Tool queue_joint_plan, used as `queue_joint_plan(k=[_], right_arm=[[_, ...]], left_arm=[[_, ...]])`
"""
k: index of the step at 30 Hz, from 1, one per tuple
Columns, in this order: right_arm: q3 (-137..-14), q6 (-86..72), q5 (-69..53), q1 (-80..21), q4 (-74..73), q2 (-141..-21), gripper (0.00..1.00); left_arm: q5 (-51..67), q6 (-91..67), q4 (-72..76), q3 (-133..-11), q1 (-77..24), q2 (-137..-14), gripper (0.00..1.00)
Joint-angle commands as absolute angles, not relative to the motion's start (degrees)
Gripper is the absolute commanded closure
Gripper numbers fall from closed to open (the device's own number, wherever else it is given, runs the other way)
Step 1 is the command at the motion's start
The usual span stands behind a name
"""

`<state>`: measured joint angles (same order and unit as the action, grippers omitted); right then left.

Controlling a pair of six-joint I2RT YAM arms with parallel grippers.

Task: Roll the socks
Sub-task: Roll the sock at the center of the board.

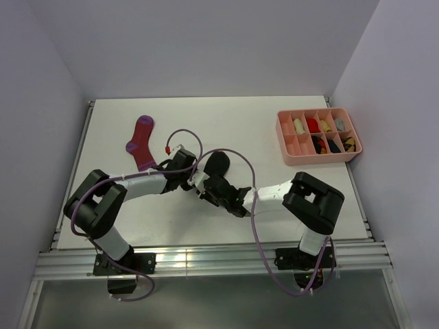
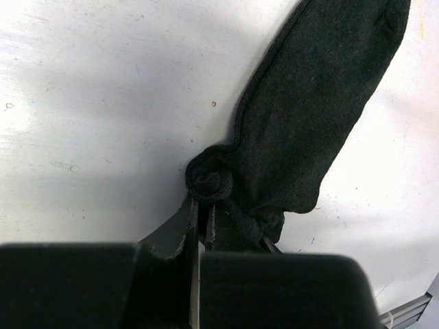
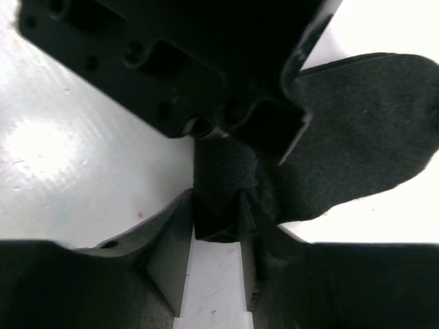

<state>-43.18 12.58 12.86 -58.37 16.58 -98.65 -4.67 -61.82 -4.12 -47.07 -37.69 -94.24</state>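
Note:
The black sock (image 1: 218, 163) lies at the table's middle, its body running up and to the right (image 2: 322, 103) in the left wrist view. One end is curled into a small tight roll (image 2: 209, 175). My left gripper (image 2: 204, 205) is shut on the fabric just below that roll. My right gripper (image 3: 216, 223) comes in from the opposite side, and its jaws press a fold of the same sock (image 3: 216, 199) from both sides. The two grippers (image 1: 194, 177) (image 1: 209, 186) nearly touch each other. The magenta sock (image 1: 140, 142) lies flat at the back left, apart from both.
A pink compartment tray (image 1: 287, 156) holding several rolled items stands at the back right. The left gripper's black body (image 3: 171, 62) fills the top of the right wrist view. A purple cable (image 1: 236, 157) loops over the table beside the grippers.

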Motion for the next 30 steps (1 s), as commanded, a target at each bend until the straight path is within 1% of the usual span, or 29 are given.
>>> queue_joint_plan(k=[1, 3, 4, 5, 7, 9, 10, 11, 13, 14, 15, 16, 17, 18, 19, 24, 27, 30], right_arm=[[-45.1, 12.9, 14.3, -58.7, 17.5, -101.2, 0.70], [-45.3, 12.7, 13.9, -58.7, 17.4, -101.3, 0.81], [-45.3, 12.6, 13.5, -58.7, 17.3, -101.4, 0.95], [-45.4, 12.1, 13.3, -58.5, 17.1, -101.4, 1.00], [-45.0, 11.4, 10.8, -58.3, 16.2, -101.0, 1.00], [-44.4, 9.2, 8.7, -56.9, 15.4, -99.7, 1.00], [-43.9, 8.4, 4.8, -56.1, 14.9, -99.0, 1.00], [-43.7, 6.7, 2.5, -55.2, 14.3, -97.9, 1.00], [-43.3, 5.2, -2.3, -51.5, 12.8, -96.7, 1.00], [-43.2, 4.0, -7.2, -50.4, 12.5, -95.6, 1.00], [-43.7, 3.3, -9.8, -47.9, 11.8, -95.5, 1.00], [-44.0, 2.4, -12.1, -46.8, 10.5, -95.2, 1.00], [-44.6, 1.3, -17.8, -45.5, 9.6, -95.4, 1.00], [-45.9, 0.8, -19.8, -44.5, 8.7, -95.6, 1.00], [-46.4, 0.2, -21.3, -42.8, 7.7, -96.0, 1.00], [-50.8, -4.1, -36.9, -38.2, 4.7, -99.9, 1.00], [-54.7, -4.6, -42.1, -36.0, 0.7, -103.2, 1.00], [-59.8, -3.5, -44.0, -34.9, -5.3, -106.3, 1.00]], left_arm=[[-1.8, -60.1, -5.8, -47.3, -38.0, -94.9, 1.00], [-1.2, -60.2, -5.5, -47.1, -38.0, -95.1, 1.00], [-1.1, -60.2, -5.3, -47.0, -38.0, -95.1, 1.00], [-1.0, -60.3, -5.4, -46.8, -38.0, -94.9, 1.00], [-1.6, -60.6, -5.4, -46.7, -38.0, -94.3, 1.00], [-2.5, -61.5, -5.2, -45.4, -37.5, -92.3, 0.91], [-4.1, -62.6, -4.9, -44.8, -37.4, -91.3, 0.86], [-4.7, -63.1, -4.7, -43.5, -36.8, -89.1, 0.75], [-6.0, -64.7, -4.0, -42.0, -35.9, -87.1, 0.62], [-6.2, -65.2, -3.7, -40.7, -34.9, -85.3, 0.52], [-6.5, -65.6, -3.0, -40.2, -34.5, -84.3, 0.46], [-7.0, -65.9, -2.6, -39.6, -34.1, -83.6, 0.38], [-7.1, -66.1, -2.4, -38.9, -34.1, -82.2, 0.34], [-7.2, -66.2, -1.2, -38.5, -34.1, -81.6, 0.33], [-7.0, -66.4, -1.1, -38.2, -34.1, -81.1, 0.29], [-8.2, -67.2, 1.4, -35.4, -34.1, -77.9, 0.28], [-7.3, -67.2, 3.0, -34.2, -34.1, -77.3, 0.28], [-6.0, -67.6, 4.0, -33.8, -34.1, -78.6, 0.28]])
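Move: The black sock's rolled end is still pinched in the left fingers and runs back and right from them, its middle some 2 cm back and 2 cm right. From the right hand, with the roll's near end between its half-open fingers, that middle is about 2 cm ahead and 1 cm left, nearly level. The sock's flat part lies roughly 10 cm ahead and 4 cm right of the right hand; the red sock is about 18 cm ahead and 21 cm left. The right fingers shut on the near end of the black roll while the left still grips its other end; the left then opens wide, lets go and pulls off about 4 cm left and 3 cm up. Keeping its pinch, the right hand turns some 45 degrees, swinging its fingers from forward-left to point left and down, creeping only about a centimetre forward and up. ##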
